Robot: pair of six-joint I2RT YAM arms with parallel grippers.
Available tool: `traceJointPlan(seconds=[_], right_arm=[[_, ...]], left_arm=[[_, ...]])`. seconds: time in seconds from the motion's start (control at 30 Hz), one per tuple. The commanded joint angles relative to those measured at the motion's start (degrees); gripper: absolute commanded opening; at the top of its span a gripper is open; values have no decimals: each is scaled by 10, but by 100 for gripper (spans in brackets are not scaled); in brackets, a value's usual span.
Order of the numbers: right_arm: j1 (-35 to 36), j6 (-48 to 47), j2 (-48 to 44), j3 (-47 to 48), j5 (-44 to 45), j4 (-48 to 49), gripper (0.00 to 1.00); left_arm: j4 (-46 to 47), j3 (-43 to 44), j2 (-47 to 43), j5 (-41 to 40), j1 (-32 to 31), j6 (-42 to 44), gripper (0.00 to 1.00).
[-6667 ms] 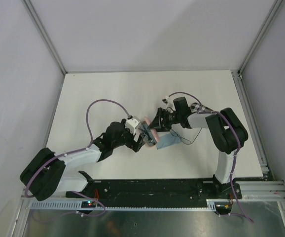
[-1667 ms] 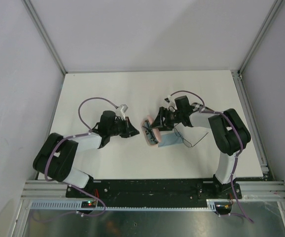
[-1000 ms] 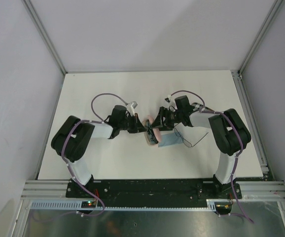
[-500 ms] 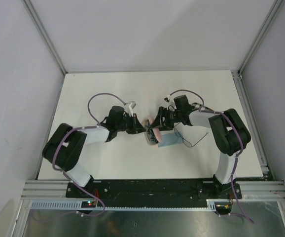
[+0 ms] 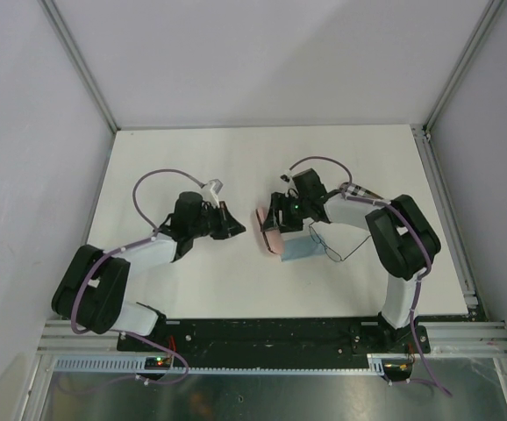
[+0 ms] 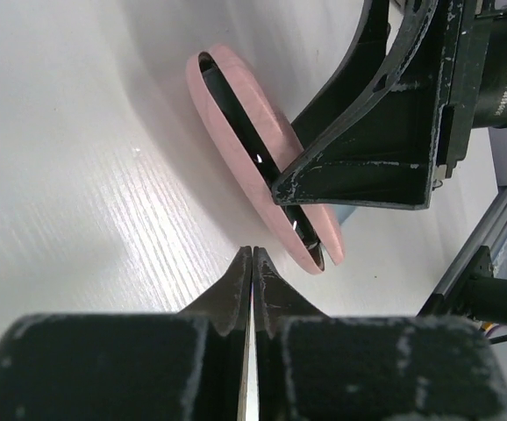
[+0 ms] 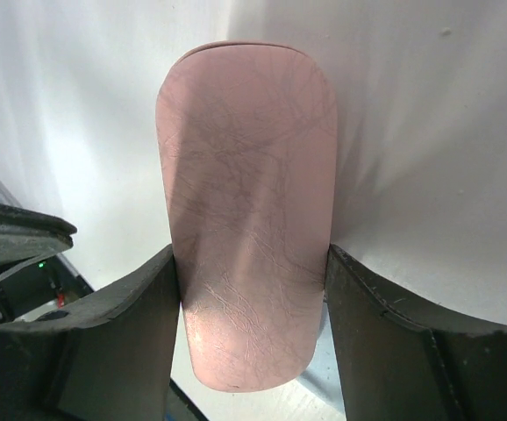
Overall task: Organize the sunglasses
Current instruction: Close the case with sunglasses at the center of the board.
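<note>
A pink oblong case point(image 5: 269, 233) stands on edge at the table's middle, with my right gripper point(image 5: 277, 217) shut on it. In the right wrist view both fingers press the sides of the pink case point(image 7: 245, 193), my right gripper point(image 7: 252, 254) straddling its near end. From the left wrist, the pink case point(image 6: 253, 96) shows a narrow slit with something dark inside. My left gripper point(image 6: 252, 252) is shut and empty, just short of the case; from above, my left gripper point(image 5: 239, 230) lies to its left. A wire pair of sunglasses point(image 5: 331, 250) lies right of the case.
A light blue cloth point(image 5: 299, 253) lies flat between the case and the wire sunglasses, partly under them. The white table point(image 5: 192, 167) is bounded by metal rails, and both arms' cables loop above it.
My left gripper has pulled back leftward from the case, staying shut. The right gripper has turned slightly with the case in it.
</note>
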Motion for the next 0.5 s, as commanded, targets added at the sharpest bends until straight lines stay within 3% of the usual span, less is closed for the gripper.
traceJointPlan(seconds=[0.0,0.03,0.2,0.37,0.47], right_arm=[[38,-29,11,9,113,-71,45],[44,-29,9,13,121,-75,48],[78,-30,-15,34,156,-104,83],[95,-29,-41,52,153,-111,96],[100,-31,-61,54,157,-109,96]], left_arm=[[3,-9,-19,-5,6,-5,2],[3,-10,-17,-5,7,-3,2],[12,-14,-6,-5,7,-1,2],[15,-17,-12,-11,11,-4,2],[17,-23,-24,-17,15,-7,2]])
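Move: The pink case is already gripped between the right fingers, tilted up on its long edge, its middle within about 2 cm of that hand, slightly back, left and below. From the same hand, the blue cloth lies some 8 cm right and 6 cm back, the wire glasses about 16 cm right and 5 cm back, both roughly 3 cm lower. From the left hand, the case lies about 7 cm right, 2 cm ahead and 6 cm below. Carry the right gripper about 2 cm left at level height, tipping the fingers roughly 10 degrees steeper to lay the pink case over. Then spread the fingers wide to free the grip while drawing back about 3 cm, the rear finger coming clear and the front one staying close against the case's long edge. ##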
